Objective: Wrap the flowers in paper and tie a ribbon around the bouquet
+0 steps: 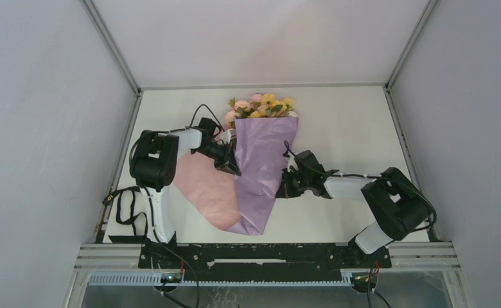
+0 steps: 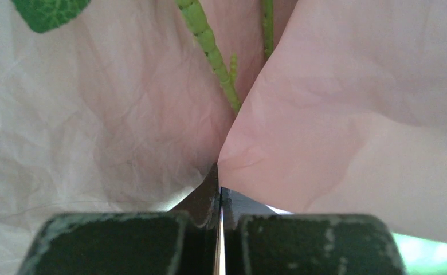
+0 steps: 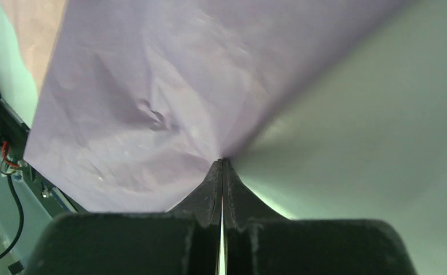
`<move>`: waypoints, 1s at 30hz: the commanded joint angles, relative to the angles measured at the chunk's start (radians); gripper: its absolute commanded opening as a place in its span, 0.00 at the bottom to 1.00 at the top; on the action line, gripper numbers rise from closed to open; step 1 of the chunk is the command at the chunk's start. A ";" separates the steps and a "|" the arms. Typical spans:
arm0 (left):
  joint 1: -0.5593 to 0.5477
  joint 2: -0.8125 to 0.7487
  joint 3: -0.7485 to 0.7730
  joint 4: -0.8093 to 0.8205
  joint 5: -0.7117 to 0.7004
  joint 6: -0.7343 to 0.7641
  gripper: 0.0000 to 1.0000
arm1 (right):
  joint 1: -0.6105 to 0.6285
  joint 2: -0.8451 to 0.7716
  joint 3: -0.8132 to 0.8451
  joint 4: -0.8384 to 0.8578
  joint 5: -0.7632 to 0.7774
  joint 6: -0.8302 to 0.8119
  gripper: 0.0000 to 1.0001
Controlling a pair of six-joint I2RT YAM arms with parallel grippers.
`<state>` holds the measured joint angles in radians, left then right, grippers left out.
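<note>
The flowers [image 1: 261, 106] lie at the back of the table, blooms poking out of the top of the paper [image 1: 261, 160]. The lilac sheet is folded over the stems from the right, and a pinkish flap [image 1: 206, 186] spreads to the left. My left gripper [image 1: 236, 170] is shut at the edge of the folded flap. In the left wrist view its tips [image 2: 219, 172] pinch the paper [image 2: 336, 114] below a green stem [image 2: 210, 46]. My right gripper [image 1: 285, 183] is shut on the paper's right edge, and the paper [image 3: 141, 114] runs into its tips [image 3: 223, 162]. The ribbon is out of view.
Grey walls close in the white table [image 1: 351, 122] on three sides. A black strap [image 1: 126, 212] lies by the left arm's base. The metal rail [image 1: 267, 256] with cables runs along the near edge.
</note>
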<state>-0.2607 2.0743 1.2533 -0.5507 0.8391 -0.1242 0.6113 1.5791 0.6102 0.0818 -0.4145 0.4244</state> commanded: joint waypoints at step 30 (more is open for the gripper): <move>-0.002 -0.043 0.020 -0.006 -0.058 0.041 0.00 | 0.367 -0.097 0.041 -0.153 0.111 0.063 0.00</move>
<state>-0.2607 2.0663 1.2533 -0.5705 0.8219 -0.1207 0.9646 1.5555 0.6113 0.0620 -0.3355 0.5148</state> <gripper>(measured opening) 0.004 0.006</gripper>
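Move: Back along the purple paper's right side, the near right edge that the right hand goes for lies about 9 cm back, 5 cm left and a centimetre below its tips. The paper's near corner is some 12 cm back and 5 cm left; the flower heads are about 27 cm ahead, 5 cm left and slightly higher. From the left hand, the near right edge is about 15 cm back and 7 cm to the right. Sweeping low to its right off the purple paper for about 3 cm with shut fingers, the right hand then lifts some 4 cm, swings back and left, and comes down with its closed tips on the near right edge of the paper, turning about 15 degrees counter-clockwise. The left hand stays put, still pinching the pink paper's edge. ##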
